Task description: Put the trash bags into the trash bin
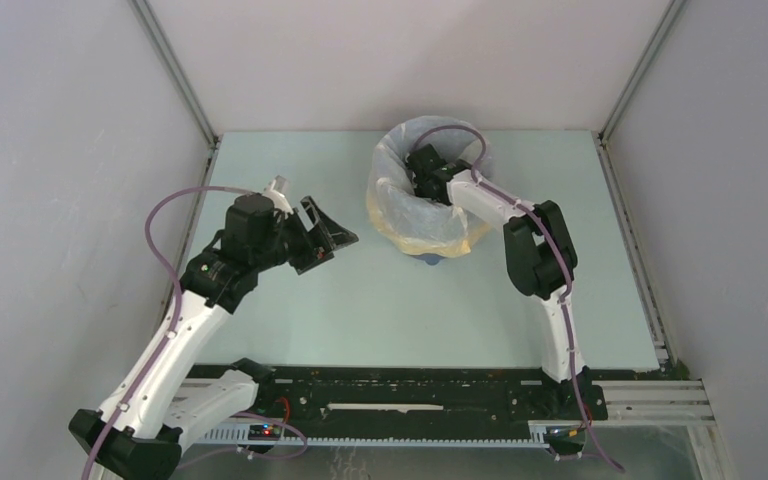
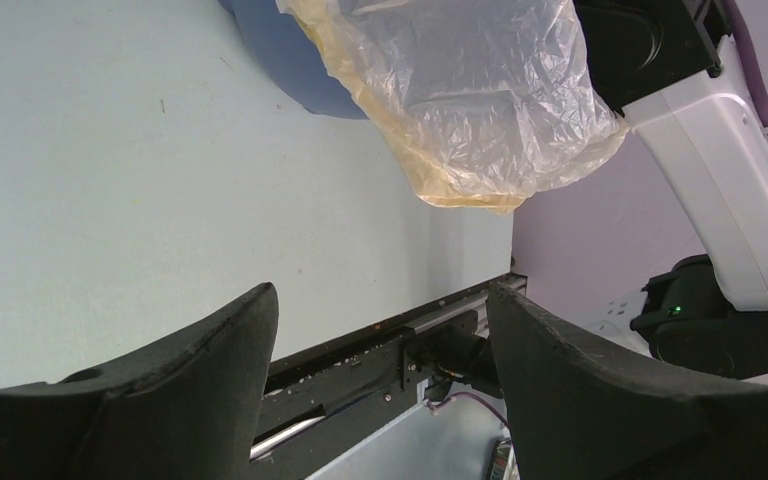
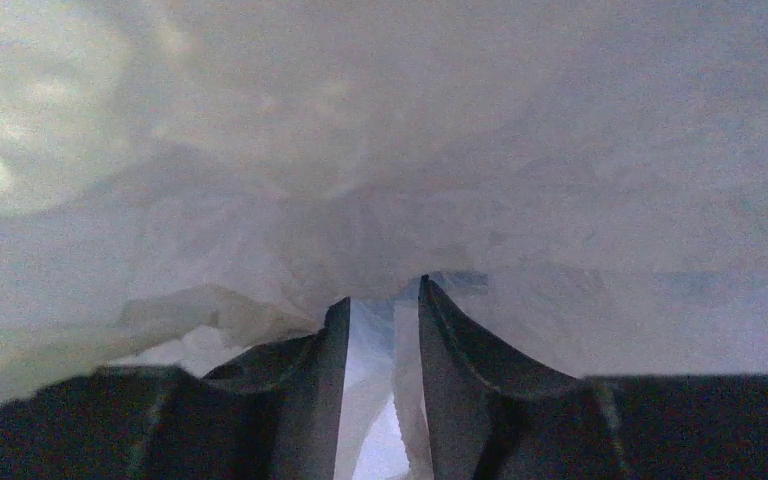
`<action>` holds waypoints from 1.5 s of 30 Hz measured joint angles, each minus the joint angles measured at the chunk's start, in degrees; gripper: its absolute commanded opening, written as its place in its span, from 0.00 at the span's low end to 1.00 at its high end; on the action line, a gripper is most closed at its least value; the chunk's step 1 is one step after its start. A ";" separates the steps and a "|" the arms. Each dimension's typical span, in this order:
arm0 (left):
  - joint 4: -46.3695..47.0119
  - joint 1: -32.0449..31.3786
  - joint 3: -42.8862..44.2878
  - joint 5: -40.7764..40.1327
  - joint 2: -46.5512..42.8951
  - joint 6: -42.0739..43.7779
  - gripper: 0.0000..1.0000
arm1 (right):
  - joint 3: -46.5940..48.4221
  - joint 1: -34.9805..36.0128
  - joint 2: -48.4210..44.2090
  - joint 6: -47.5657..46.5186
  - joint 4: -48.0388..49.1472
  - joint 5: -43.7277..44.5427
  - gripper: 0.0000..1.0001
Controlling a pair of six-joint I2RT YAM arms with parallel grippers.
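Note:
The trash bag (image 1: 400, 205), thin pale crinkly plastic with a yellow rim band, lines the blue trash bin (image 1: 430, 258) at the table's far middle and hangs down over its outside. My right gripper (image 1: 424, 172) reaches down inside the bag. In the right wrist view the bag (image 3: 360, 150) fills the frame, and the right gripper (image 3: 385, 295) stands narrowly open with loose folds of film in the gap. My left gripper (image 1: 332, 236) hovers wide open and empty left of the bin. From the left wrist, bin (image 2: 290, 70) and bag (image 2: 470, 100) show beyond the left gripper (image 2: 380, 300).
Grey enclosure walls stand on three sides. A black rail (image 1: 410, 390) runs along the table's near edge. The right arm (image 2: 720, 180) crosses behind the bag in the left wrist view.

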 measured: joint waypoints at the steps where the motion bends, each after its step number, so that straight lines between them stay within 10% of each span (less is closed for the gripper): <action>1: 0.00 0.00 0.00 0.02 0.07 0.00 0.81 | 0.26 0.00 0.07 0.04 -0.17 -0.35 0.44; 30: 4.07 0.00 -1.81 4.92 2.29 -0.68 0.81 | 13.99 -1.18 -10.84 2.40 -17.27 0.90 0.94; 45: 4.42 0.00 -4.28 4.90 -1.62 -1.68 0.81 | 9.75 -3.30 -13.14 3.93 -17.59 2.64 0.95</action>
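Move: The trash bag lines the bin around the right hand, which is already deep inside: the bag's middle is about level forward, some 1 cm right and 8 cm above this hand. The blue bin's middle lies 1 cm right and 7 cm above the hand, and the bag's yellow hem hangs about 11 cm back, 2 cm right and 14 cm up. From the left hand, the bag is roughly 16 cm ahead, 18 cm right and 13 cm lower. Out of the depths of the trash bag the right hand rises nearly 15 cm towards the bin's mouth, its fingers spreading from under half open to wide. Near the top it shifts about 5 cm to its right and dips a few centimetres, turning slightly clockwise, then starts up again, still fingers down among the bag's folds. ##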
